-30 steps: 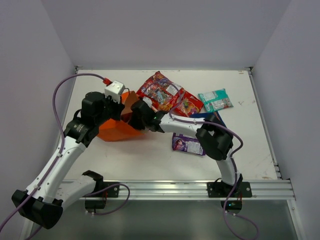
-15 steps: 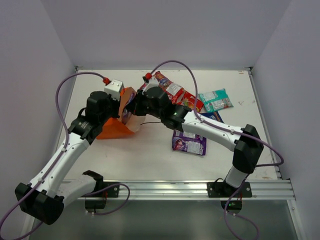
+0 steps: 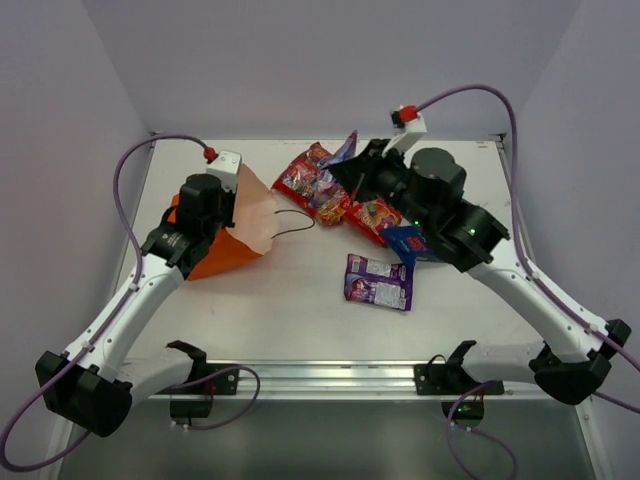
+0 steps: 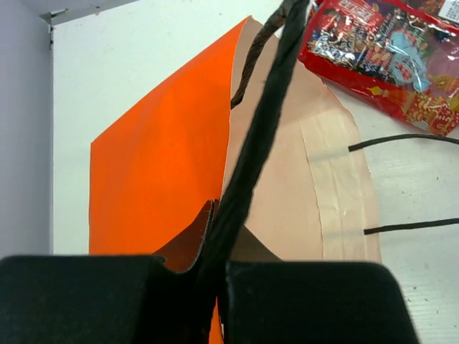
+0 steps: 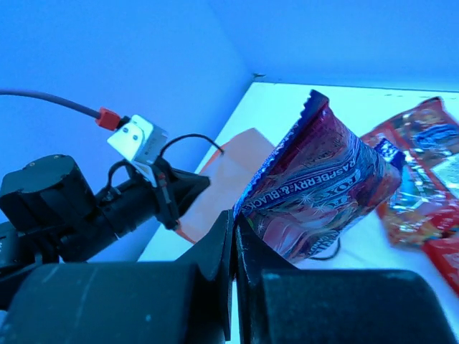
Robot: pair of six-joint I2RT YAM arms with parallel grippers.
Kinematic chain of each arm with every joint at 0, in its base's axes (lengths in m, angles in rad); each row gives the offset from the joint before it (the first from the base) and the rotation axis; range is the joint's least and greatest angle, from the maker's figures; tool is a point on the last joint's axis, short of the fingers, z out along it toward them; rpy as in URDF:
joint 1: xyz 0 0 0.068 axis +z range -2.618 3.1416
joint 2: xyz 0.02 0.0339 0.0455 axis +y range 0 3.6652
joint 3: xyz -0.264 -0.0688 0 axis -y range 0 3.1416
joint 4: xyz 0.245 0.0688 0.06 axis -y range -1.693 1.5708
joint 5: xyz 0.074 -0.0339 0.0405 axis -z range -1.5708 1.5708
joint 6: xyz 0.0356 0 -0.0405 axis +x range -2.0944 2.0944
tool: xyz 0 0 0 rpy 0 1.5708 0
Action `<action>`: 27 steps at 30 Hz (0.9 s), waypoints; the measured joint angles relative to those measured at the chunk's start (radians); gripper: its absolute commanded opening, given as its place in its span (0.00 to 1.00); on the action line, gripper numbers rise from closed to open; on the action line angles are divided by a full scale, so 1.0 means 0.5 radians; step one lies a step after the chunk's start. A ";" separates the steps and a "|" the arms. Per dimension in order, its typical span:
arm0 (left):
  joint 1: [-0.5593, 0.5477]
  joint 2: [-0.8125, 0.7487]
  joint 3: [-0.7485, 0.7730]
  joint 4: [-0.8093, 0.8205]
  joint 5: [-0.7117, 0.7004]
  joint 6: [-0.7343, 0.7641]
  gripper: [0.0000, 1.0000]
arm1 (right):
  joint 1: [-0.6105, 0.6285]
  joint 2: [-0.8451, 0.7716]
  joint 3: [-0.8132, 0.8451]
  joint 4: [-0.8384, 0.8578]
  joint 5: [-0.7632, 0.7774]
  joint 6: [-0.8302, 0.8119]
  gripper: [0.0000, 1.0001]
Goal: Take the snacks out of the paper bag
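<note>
The orange paper bag [image 3: 212, 257] lies at the left with its pale inside [image 3: 256, 218] facing right. It also shows in the left wrist view [image 4: 158, 165]. My left gripper [image 3: 226, 203] is shut on the bag's dark cord handle [image 4: 267, 107] and rim. My right gripper [image 3: 352, 168] is shut on a purple snack packet [image 3: 345, 151] and holds it in the air right of the bag; the packet is in the middle of the right wrist view [image 5: 323, 186]. Red packets [image 3: 316, 186], a dark blue one [image 3: 408, 241] and a second purple one [image 3: 378, 282] lie on the table. The teal packet is hidden.
The white table [image 3: 300, 310] is walled at the back and sides, with a metal rail [image 3: 330, 375] along the near edge. The right arm [image 3: 470, 230] reaches over the packets at the back right. A loose cord handle [image 3: 292, 222] trails from the bag's mouth.
My right gripper has come out of the bag's mouth and swung up and to the right, carrying the purple packet. The bag's mouth has settled open towards the right.
</note>
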 measured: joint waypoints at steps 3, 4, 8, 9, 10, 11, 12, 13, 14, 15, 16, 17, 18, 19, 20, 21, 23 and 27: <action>0.018 0.028 0.051 -0.006 -0.046 0.001 0.00 | -0.058 -0.128 -0.026 -0.113 0.032 -0.057 0.00; 0.028 0.042 0.081 -0.014 -0.056 -0.002 0.00 | -0.063 -0.163 -0.059 -0.136 0.031 -0.069 0.00; 0.064 0.105 0.246 -0.039 -0.091 -0.037 0.00 | -0.073 -0.198 -0.259 -0.210 -0.039 -0.069 0.00; 0.072 0.124 0.299 -0.040 -0.098 -0.054 0.00 | -0.074 -0.178 -0.302 -0.219 -0.070 -0.060 0.00; 0.085 0.140 0.350 -0.042 -0.102 -0.069 0.00 | -0.075 -0.144 -0.356 -0.221 -0.127 -0.047 0.00; 0.101 0.157 0.404 -0.050 -0.102 -0.089 0.00 | -0.075 -0.098 -0.410 -0.215 -0.199 -0.024 0.00; 0.121 0.172 0.447 -0.053 -0.102 -0.106 0.00 | -0.074 -0.043 -0.458 -0.196 -0.283 -0.004 0.00; 0.150 0.191 0.499 -0.053 -0.102 -0.121 0.00 | -0.074 0.015 -0.497 -0.169 -0.374 0.019 0.00; 0.182 0.208 0.546 -0.054 -0.100 -0.146 0.00 | -0.070 0.092 -0.529 -0.134 -0.473 0.044 0.00; 0.226 0.227 0.589 -0.053 -0.088 -0.169 0.00 | -0.067 0.172 -0.553 -0.082 -0.582 0.069 0.00; 0.277 0.243 0.624 -0.053 -0.060 -0.192 0.00 | -0.059 0.256 -0.573 -0.014 -0.687 0.090 0.00; 0.327 0.259 0.655 -0.054 -0.029 -0.216 0.00 | -0.050 0.330 -0.597 0.064 -0.790 0.117 0.00; 0.381 0.275 0.678 -0.054 0.012 -0.242 0.00 | -0.042 0.394 -0.628 0.148 -0.878 0.143 0.00; 0.424 0.292 0.695 -0.054 0.050 -0.264 0.00 | -0.035 0.450 -0.655 0.214 -0.956 0.169 0.03; 0.462 0.306 0.705 -0.053 0.079 -0.285 0.00 | -0.027 0.497 -0.681 0.269 -1.014 0.188 0.17; 0.488 0.318 0.710 -0.055 0.112 -0.308 0.00 | -0.024 0.542 -0.703 0.302 -1.047 0.206 0.28; 0.508 0.338 0.712 -0.056 0.181 -0.337 0.00 | -0.028 0.612 -0.735 0.339 -1.061 0.231 0.69; 0.521 0.379 0.714 -0.058 0.305 -0.388 0.00 | -0.127 0.674 -0.867 0.369 -1.044 0.274 0.96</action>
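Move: My right hand holds the purple raspberry packet high up; the bare table spot I'm taking it to is about 8 cm back, 10 cm left and 42 cm below. At that depth, the other purple packet lies 6 cm back and 14 cm right, and a red packet 16 cm ahead and 14 cm right. From my left hand the spot is roughly 13 cm back, 13 cm right and 24 cm down; the paper bag's body is 3 cm back, 4 cm left and 14 cm below. I swing my right hand briefly right, then bring it down nearly 30 cm, leftward and slightly back to the bare spot beside the other purple packet, tipping the fingers down some 35 degrees and turning counter-clockwise; near the end I open them wide and let go of the raspberry packet. Meanwhile my left hand, still gripping the bag, carries it up, forward and left, its left side dipping and the wrist turning slightly counter-clockwise. ##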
